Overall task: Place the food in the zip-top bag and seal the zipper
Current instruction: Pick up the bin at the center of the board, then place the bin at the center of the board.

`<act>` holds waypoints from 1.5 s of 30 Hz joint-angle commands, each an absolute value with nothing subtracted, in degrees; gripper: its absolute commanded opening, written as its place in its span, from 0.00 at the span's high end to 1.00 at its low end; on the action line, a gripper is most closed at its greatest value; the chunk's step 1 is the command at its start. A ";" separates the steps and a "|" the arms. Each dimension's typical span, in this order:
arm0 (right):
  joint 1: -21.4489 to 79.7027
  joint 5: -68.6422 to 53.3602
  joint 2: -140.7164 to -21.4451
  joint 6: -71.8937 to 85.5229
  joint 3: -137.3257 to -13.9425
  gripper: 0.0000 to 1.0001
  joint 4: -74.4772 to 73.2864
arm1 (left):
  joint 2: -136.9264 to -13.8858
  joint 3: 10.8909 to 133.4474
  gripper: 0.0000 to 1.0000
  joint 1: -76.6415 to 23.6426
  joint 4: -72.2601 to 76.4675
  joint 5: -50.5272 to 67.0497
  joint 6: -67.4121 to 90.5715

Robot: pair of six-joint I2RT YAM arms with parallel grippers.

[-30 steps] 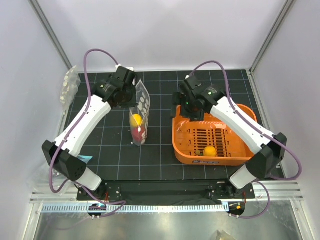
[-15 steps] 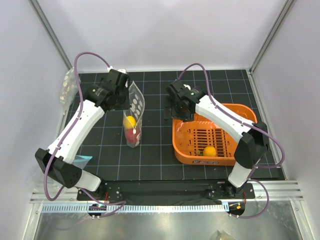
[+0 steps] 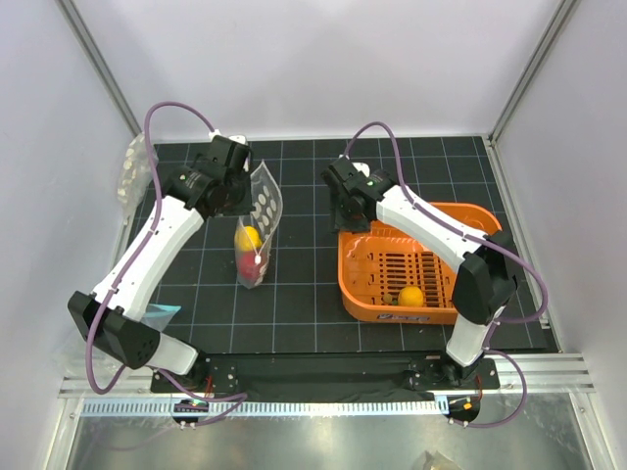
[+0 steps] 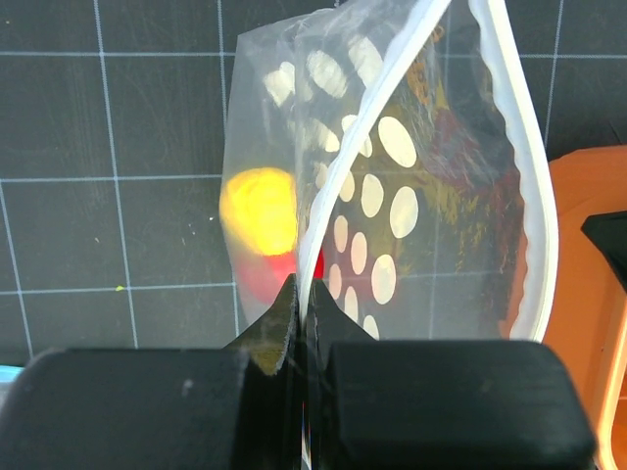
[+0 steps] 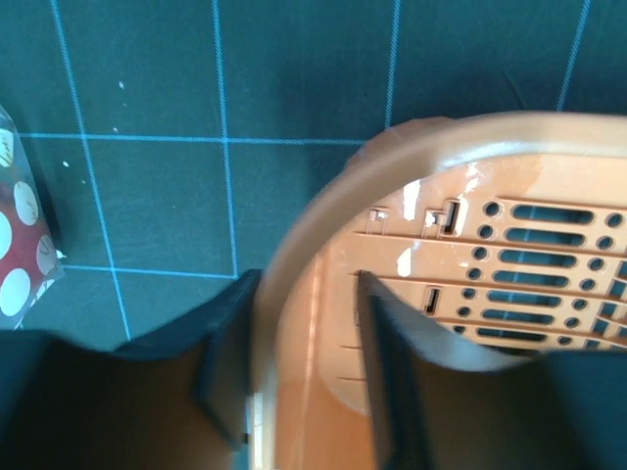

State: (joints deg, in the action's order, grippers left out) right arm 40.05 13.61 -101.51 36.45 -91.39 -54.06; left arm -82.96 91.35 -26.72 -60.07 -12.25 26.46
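The zip-top bag [image 3: 261, 208] [image 4: 392, 196] hangs upright over the black mat, clear with white dots. My left gripper [image 3: 238, 191] [image 4: 305, 294] is shut on its top edge, pinching the white zipper [image 4: 338, 186]. Inside the bag lie a yellow fruit [image 3: 248, 238] [image 4: 260, 211] and a red fruit [image 3: 252, 262] [image 4: 257, 282]. One orange fruit [image 3: 410, 296] rests in the orange basket [image 3: 470, 211] [image 5: 323, 215]. My right gripper [image 3: 345, 211] [image 5: 299, 392] straddles the basket's far-left rim, one finger outside, one inside, jaws still apart.
Bundles of clear plastic [image 3: 132, 166] lie at the mat's far left edge. A small blue item [image 3: 162, 313] sits by the left arm's base. Metal frame posts stand at both back corners. The basket fills the right half of the mat.
My right arm has swung left to the basket's far-left corner and its jaws have narrowed around the rim. The left gripper has carried the bag slightly left.
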 commanded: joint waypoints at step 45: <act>55.90 54.76 -80.42 1.48 -76.82 0.99 -15.82 | -79.01 91.32 1.00 -25.84 -58.45 -11.69 28.12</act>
State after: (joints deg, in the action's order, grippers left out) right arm 55.75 50.48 -80.60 2.87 -76.64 -18.74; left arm -79.96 90.52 -26.22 -59.90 -11.92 27.22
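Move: Straddling the bin's left rim near its far corner, the right hand's half-open fingers have the bin's middle some 15 cm to the right, 7 cm back and 6 cm below. The yellow fruit on its floor is about 15 cm right, 14 cm back and 11 cm lower. Held by the left hand, the zip-top bag stands about 18 cm left, roughly level fore and aft. From the left hand, the bin is some 36 cm right, 8 cm back and 16 cm down. Closing on the rim, the right hand pinches the bin's left wall while easing about 3 cm forward and right, then lifts it some 17 cm, drifting back and left to over its starting place. During the lift the wrist swings the fingertips up and outward by about 50 degrees, and the hand settles slightly lower at the end, still gripping. ##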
